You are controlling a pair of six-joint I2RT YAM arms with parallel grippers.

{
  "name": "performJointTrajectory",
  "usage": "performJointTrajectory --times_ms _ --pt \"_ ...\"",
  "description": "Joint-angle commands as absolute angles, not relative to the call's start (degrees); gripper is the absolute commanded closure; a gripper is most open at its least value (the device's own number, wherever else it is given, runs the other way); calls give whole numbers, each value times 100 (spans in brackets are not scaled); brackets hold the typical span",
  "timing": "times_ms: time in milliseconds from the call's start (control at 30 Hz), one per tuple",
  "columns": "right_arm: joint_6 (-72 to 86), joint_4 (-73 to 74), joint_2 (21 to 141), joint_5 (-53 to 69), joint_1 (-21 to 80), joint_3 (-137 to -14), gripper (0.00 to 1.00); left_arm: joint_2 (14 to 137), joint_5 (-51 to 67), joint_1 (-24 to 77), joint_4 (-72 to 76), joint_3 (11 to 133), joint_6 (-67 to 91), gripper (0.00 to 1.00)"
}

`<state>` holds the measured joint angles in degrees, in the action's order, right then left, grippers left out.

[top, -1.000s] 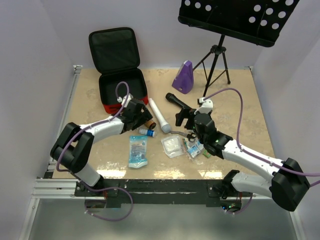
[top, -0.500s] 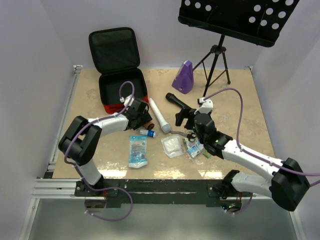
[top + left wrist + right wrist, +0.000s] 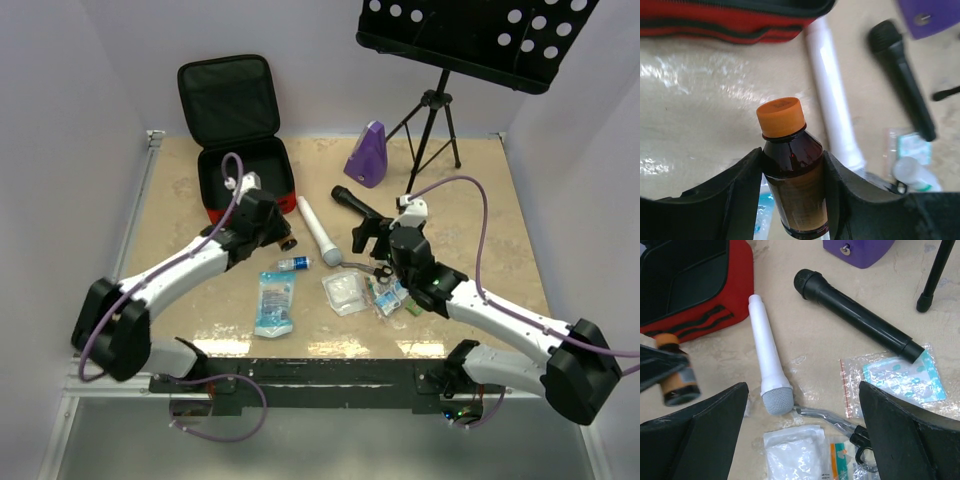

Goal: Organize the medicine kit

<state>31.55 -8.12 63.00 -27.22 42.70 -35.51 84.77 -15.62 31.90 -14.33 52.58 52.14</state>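
The medicine kit (image 3: pixel 246 182) lies open at the back left, red outside with black lining, its lid (image 3: pixel 228 98) leaning on the wall; it also shows in the left wrist view (image 3: pixel 715 26) and the right wrist view (image 3: pixel 700 295). My left gripper (image 3: pixel 272 233) (image 3: pixel 792 153) is shut on a brown bottle (image 3: pixel 792 185) with an orange cap (image 3: pixel 781 116), held above the table just in front of the kit (image 3: pixel 675 374). My right gripper (image 3: pixel 362 238) (image 3: pixel 802 440) hangs open over the packets, nothing between its fingers.
A white microphone (image 3: pixel 318 230), a black microphone (image 3: pixel 355 203), a purple metronome (image 3: pixel 367 155) and a music stand (image 3: pixel 435 110) occupy the middle and back. A small bottle (image 3: pixel 293 264), blue pouch (image 3: pixel 275 300), gauze packet (image 3: pixel 347 292), scissors (image 3: pixel 840 424) and further packets (image 3: pixel 392 298) lie in front.
My left gripper closed on the brown bottle and lifted it off the table, shifting slightly back toward the kit. The right arm stayed still.
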Motion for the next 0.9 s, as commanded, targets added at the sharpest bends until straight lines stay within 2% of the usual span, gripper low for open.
performJointTrajectory --times_ms 0,200,400,667,867 --pt "3199 -756 6021 -2663 4254 -3885 2 7313 -1767 2989 -1563 5720 4300 75" --pt "3182 -896 6099 -2602 4254 -3920 2 8259 -1205 1891 -1828 7125 2833 76" --pt "3173 -1028 6354 -2461 4254 -3981 3 10131 -1424 1767 -1714 8444 1408 76" --pt "3103 -1108 6486 -2312 4254 -3964 3 11871 -1819 1635 -1520 9983 1283 78" --pt "3103 -1072 6521 -2171 4254 -3920 3 12550 -1732 1617 -1415 10379 1186 81"
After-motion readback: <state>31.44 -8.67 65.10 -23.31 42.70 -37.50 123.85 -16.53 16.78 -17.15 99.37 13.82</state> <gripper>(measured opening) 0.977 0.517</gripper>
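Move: Ahead and to the left of the left hand, which already holds the brown bottle off the table, the open black-and-red case has its middle about 24 cm forward, 14 cm left and 5 cm lower. The white microphone lies some 10 cm to this hand's right and 6 cm ahead; the small blue-and-white bottle is about 6 cm back and 1 cm right, both about 7 cm below. From the right hand, the case is roughly 27 cm ahead, 40 cm left and 12 cm below. Swinging up and over the case's front wall, the left hand first climbs steeply about 14 cm, bearing forward and left, then comes down by as much while still travelling forward, ending some 22 cm farther out and 7 cm left over the right-hand part of the case. The wrist rolls its left side up about 25 degrees on the way; the fingers keep their pinch on the brown bottle. ##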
